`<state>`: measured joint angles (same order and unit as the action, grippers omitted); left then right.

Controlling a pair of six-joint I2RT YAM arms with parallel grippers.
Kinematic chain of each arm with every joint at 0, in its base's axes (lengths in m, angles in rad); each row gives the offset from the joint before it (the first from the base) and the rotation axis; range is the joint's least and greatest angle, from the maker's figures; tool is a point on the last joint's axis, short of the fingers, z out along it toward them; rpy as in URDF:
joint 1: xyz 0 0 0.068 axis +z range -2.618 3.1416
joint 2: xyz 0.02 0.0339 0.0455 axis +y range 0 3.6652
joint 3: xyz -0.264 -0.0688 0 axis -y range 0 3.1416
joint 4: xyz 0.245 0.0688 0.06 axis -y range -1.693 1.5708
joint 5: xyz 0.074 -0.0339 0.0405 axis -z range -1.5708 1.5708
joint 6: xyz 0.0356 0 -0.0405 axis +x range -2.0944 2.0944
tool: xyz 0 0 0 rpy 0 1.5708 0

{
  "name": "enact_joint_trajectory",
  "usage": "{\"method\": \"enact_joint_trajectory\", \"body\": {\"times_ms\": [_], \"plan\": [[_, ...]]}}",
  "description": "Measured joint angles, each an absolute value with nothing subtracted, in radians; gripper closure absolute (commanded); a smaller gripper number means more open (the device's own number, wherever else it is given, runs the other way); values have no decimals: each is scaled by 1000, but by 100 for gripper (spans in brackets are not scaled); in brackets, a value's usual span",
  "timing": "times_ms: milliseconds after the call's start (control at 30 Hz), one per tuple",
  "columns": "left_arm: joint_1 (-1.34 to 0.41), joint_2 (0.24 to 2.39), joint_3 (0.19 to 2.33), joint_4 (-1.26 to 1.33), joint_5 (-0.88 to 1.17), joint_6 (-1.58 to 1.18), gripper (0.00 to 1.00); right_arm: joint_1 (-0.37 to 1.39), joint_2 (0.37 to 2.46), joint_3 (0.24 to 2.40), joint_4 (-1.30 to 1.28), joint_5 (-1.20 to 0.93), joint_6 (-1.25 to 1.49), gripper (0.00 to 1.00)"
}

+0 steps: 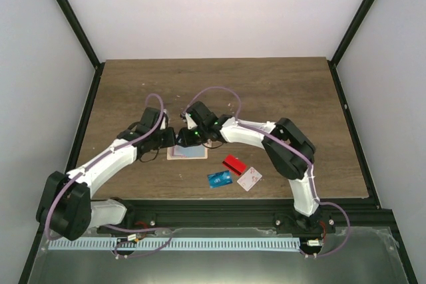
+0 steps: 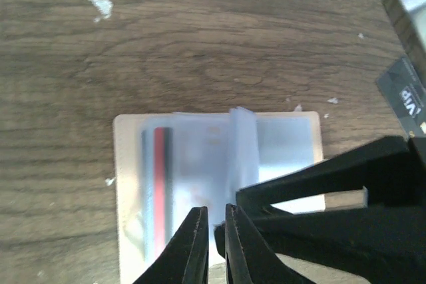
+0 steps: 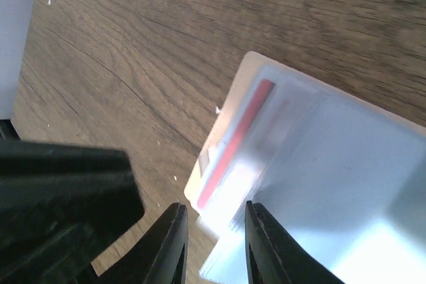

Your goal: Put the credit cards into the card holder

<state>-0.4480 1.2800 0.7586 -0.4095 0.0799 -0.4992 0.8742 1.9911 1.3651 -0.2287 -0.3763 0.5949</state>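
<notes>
The card holder (image 1: 188,155) lies open on the wooden table, beige with clear sleeves (image 2: 126,164) (image 3: 243,78). A card with a red stripe (image 2: 160,184) (image 3: 239,138) sits inside one sleeve. One clear flap (image 2: 243,134) stands up. My left gripper (image 2: 214,212) hovers over the holder's far left part, its jaws a sliver apart with nothing between them. My right gripper (image 3: 214,207) is open and straddles a sleeve corner, and its black fingers (image 2: 313,184) reach in beside the left ones. A red card (image 1: 233,163), a blue card (image 1: 219,179) and a white card with a red dot (image 1: 249,178) lie loose to the right.
A dark card marked VIP (image 2: 407,94) shows at the right edge of the left wrist view. Both arms arch over the table's middle (image 1: 126,147) (image 1: 279,141). Black frame posts (image 1: 80,118) and white walls ring the table.
</notes>
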Motion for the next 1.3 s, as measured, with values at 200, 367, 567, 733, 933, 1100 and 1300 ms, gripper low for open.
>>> {"method": "enact_joint_trajectory", "body": {"times_ms": [200,367,567,733,933,1100,1300], "plan": [[-419,1211,706,-432,57,-519,87,885,2079,1413,-175,-458,587,71],[-417,1164,688,-440,56,-528,86,886,2075,1412,-163,-500,558,67],[-423,1127,682,-435,93,-524,83,884,1883,1303,-174,-463,530,65],[-512,1123,665,-382,168,-508,80,878,1647,1150,-203,-361,538,55],[-684,1206,643,-267,256,-491,75,868,1436,936,-316,-215,596,43],[-776,1318,624,-169,308,-474,70,865,1316,750,-392,-178,714,39],[-841,1460,632,-91,335,-440,70,903,1199,575,-438,-241,881,37]]}}
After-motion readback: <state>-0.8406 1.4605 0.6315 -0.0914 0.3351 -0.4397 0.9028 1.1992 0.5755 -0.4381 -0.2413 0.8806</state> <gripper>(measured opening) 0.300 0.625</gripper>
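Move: The blue card lies on the table some 14 cm to the right hand's right, 14 cm back and 7 cm below it; the left hand has it about 15 cm to its right, 12 cm back and 9 cm down. The red card is about 5 cm right of the blue one and 5 cm farther out, the pale card 10 cm right of it and level with it. The open card holder's middle lies some 4 cm right of the left hand and 3 cm back, 9 cm below. The right hand first eases its fingertips another 2 to 3 cm left over the open holder's raised pale sleeve, then lifts about 9 cm clear of it and sweeps some 22 cm to the right and 14 cm back towards the loose cards, sinking again, turning clockwise and spreading its fingers wide until it hovers close by the blue card's right side. The left hand edges 2 cm left, then swings about 16 cm right and 9 cm back off the holder towards the blue card, turning some 35 degrees clockwise, dropping and opening its nearly shut fingers part way, still above the card. ##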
